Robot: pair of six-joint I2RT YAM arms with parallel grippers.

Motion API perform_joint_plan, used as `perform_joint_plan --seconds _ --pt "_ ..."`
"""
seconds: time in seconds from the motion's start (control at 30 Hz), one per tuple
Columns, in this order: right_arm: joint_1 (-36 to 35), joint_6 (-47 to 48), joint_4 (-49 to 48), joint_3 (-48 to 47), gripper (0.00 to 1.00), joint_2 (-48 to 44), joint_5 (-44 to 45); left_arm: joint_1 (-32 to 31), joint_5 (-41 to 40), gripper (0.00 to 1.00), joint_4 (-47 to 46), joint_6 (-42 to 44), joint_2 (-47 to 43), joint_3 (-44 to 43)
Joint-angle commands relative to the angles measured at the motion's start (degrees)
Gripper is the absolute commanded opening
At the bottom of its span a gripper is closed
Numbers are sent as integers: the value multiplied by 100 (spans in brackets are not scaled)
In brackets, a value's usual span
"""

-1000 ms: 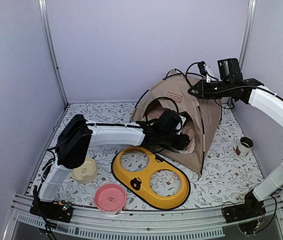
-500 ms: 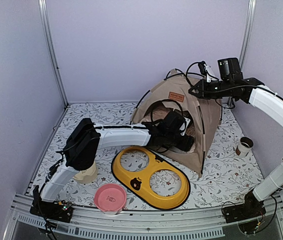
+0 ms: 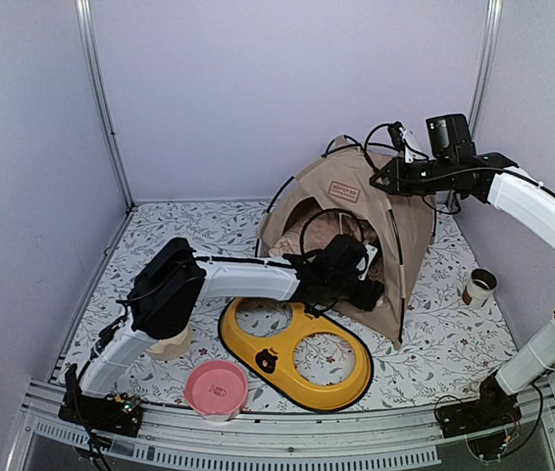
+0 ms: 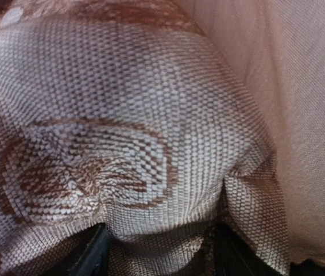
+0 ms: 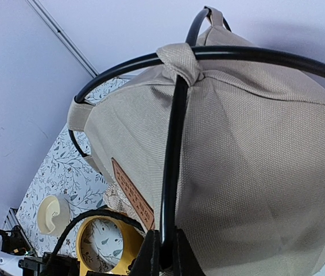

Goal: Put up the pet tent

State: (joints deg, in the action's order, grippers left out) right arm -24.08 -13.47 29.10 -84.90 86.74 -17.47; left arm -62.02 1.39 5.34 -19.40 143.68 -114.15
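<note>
The beige pet tent (image 3: pixel 410 231) stands at the back right of the floral mat, with a brown label (image 3: pixel 342 188) above its arched doorway. My right gripper (image 3: pixel 380 183) is at the tent's peak, shut on a thin black pole (image 5: pixel 171 172) beside the tent fabric (image 5: pixel 254 161); its fingertips (image 5: pixel 165 253) pinch that pole. My left gripper (image 3: pixel 361 291) reaches into the doorway. In the left wrist view a tan floral pillow (image 4: pixel 122 115) fills the frame and bulges between the spread jaws of the left gripper (image 4: pixel 162 253). The tent wall (image 4: pixel 312 115) is to the right.
A yellow two-hole bowl stand (image 3: pixel 302 319) lies in front of the tent. A pink bowl (image 3: pixel 216 387) sits near the front edge. A cream bowl (image 3: pixel 168 343) is partly under my left arm. A small cup (image 3: pixel 479 287) stands at the right.
My left arm has reached further right and lower at the tent's doorway, and its jaws have spread wider. The right gripper has stayed on the pole.
</note>
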Motion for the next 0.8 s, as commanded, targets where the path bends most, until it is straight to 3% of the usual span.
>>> perform_joint_plan --seconds 0.0,0.13,0.33,0.57,0.77 --pt "-76 6 418 -32 4 199 -2 -315 224 68 275 25 48 214" --pt "-75 -9 443 -130 15 124 45 -296 -36 76 308 40 -547 275" --pt "-72 -56 429 -192 42 -190 274 -130 -201 82 154 -57 -1763 1117" --pt "-74 -175 526 -196 82 -687 871 52 -244 88 29 102 -3257 2265" --pt "-123 -314 611 -108 89 -1211 1361 610 -358 87 6 -176 -4687 3445"
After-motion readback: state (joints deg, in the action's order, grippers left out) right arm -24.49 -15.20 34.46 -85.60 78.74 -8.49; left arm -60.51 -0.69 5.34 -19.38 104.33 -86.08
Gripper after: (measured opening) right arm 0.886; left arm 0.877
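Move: The cushion is inside the tent mouth, its middle about 9 cm ahead and 11 cm left of the left fingertips and some 2 cm above them; they are at its near right corner. The tent's front pole foot is about 10 cm back and 4 cm right of the left hand, the yellow bowl stand 12 cm back and 17 cm left. The right hand has a tent pole between its fingers; from there the cushion's middle is 13 cm left, level ahead, 22 cm below, the cup 7 cm back and 20 cm right, 27 cm below. The cushion's near right corner comes free of the left fingers, which open wider as that hand rises about 19 cm, speeding up, and backs out of the tent mouth some 11 cm to its left. The tent pole is let go too: the right fingers open wide, then the hand eases off it about 5 cm, up and to the right, slightly back. ##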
